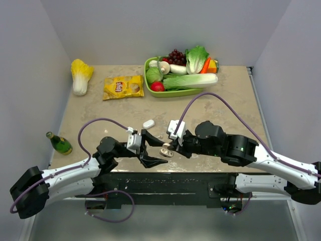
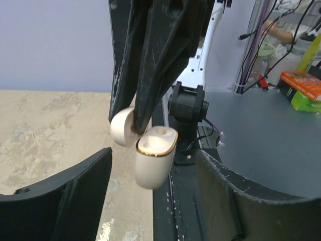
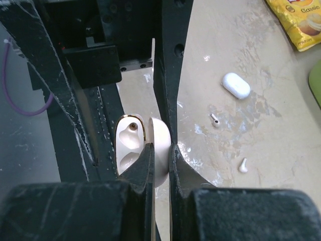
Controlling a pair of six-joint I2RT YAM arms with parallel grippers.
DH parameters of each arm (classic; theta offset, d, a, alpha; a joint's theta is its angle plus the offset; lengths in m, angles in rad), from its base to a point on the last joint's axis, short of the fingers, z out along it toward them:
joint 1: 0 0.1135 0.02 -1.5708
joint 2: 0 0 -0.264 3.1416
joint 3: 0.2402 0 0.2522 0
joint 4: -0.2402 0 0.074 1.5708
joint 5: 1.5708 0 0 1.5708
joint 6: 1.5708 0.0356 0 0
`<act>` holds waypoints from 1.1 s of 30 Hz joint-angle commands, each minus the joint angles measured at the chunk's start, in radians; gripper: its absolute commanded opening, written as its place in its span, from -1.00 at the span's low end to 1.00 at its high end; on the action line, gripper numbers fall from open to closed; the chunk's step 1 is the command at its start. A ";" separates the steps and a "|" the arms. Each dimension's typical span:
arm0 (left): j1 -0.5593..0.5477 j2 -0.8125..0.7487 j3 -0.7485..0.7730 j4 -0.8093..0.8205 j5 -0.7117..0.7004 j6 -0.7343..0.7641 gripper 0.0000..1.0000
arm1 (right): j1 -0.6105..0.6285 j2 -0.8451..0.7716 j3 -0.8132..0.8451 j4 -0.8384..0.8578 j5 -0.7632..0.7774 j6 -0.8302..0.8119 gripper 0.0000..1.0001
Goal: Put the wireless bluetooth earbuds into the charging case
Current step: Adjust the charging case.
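My right gripper (image 1: 169, 149) (image 3: 161, 149) is shut on the open lid of the charging case (image 1: 166, 151), holding it above the table's near edge. The white case body (image 3: 129, 145) shows a gold rim and two empty tan sockets. In the left wrist view the case (image 2: 153, 160) hangs between my left gripper's (image 2: 150, 201) wide-open, empty fingers (image 2: 55, 196). My left gripper (image 1: 159, 151) sits just left of the case. Two tiny white earbuds lie on the table, one (image 3: 214, 120) farther and one (image 3: 243, 165) nearer.
A small white oval object (image 1: 148, 123) (image 3: 235, 85) lies on the table beyond the earbuds. A green tray (image 1: 175, 93) of vegetables stands at the back. A yellow chips bag (image 1: 123, 86), a cabbage (image 1: 80, 75) and a green bottle (image 1: 60, 143) lie left.
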 commanded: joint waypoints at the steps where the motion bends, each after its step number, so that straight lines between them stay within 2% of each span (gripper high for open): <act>1: 0.004 0.010 0.018 0.125 0.015 -0.057 0.33 | 0.005 -0.020 -0.016 0.076 0.033 0.003 -1.00; 6: 0.004 0.016 0.018 0.133 0.003 -0.065 0.17 | 0.005 -0.017 -0.023 0.094 0.041 0.008 -1.00; 16: 0.004 0.039 0.008 0.119 0.006 -0.054 0.20 | 0.005 -0.015 -0.026 0.117 0.036 0.020 -1.00; 19: 0.004 0.039 0.003 0.125 0.007 -0.054 0.13 | 0.003 -0.014 -0.024 0.117 0.038 0.020 -1.00; 21: 0.004 0.038 0.003 0.128 0.012 -0.053 -0.06 | 0.005 -0.011 -0.024 0.114 0.038 0.020 -1.00; 23: 0.004 0.038 0.008 0.128 0.010 -0.053 -0.14 | 0.005 -0.009 -0.024 0.114 0.036 0.020 -1.00; 24: 0.004 0.038 0.008 0.128 0.010 -0.051 -0.26 | 0.005 -0.009 -0.024 0.114 0.035 0.020 -1.00; 26: 0.004 0.036 0.009 0.130 0.010 -0.050 -0.30 | 0.006 -0.010 -0.026 0.114 0.036 0.020 -1.00; 27: 0.004 0.036 0.008 0.130 0.010 -0.050 -0.40 | 0.005 -0.010 -0.027 0.114 0.035 0.020 -1.00; 32: 0.004 0.041 0.005 0.139 0.010 -0.048 -0.64 | 0.003 -0.010 -0.029 0.114 0.035 0.023 -1.00; 33: 0.004 0.041 0.003 0.141 0.009 -0.047 -0.85 | 0.003 -0.014 -0.029 0.119 0.033 0.026 -1.00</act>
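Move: Just off the left fingertips, the open charging case's body is about 1 cm to the right and 1 cm back of the left hand point, nearly level with it. From the right hand, which still grips the lid, the body sits roughly 2 cm back, 1 cm left and 1 cm lower. On the table, some 17 cm below the left hand, the white oval box is about 20 cm ahead and 8 cm left, and the nearer loose earbud 14 cm ahead and 2 cm left. Closing around the case body, the left fingers narrow from nearly three-quarters open to a bit over a third and pinch its forward and back sides; the left hand bobs up about 1 cm, then settles half of that back, barely turning. The right hand keeps its grip on the lid and eases the case some 0.5 cm forward and 0.5 cm left, into the left fingers. ##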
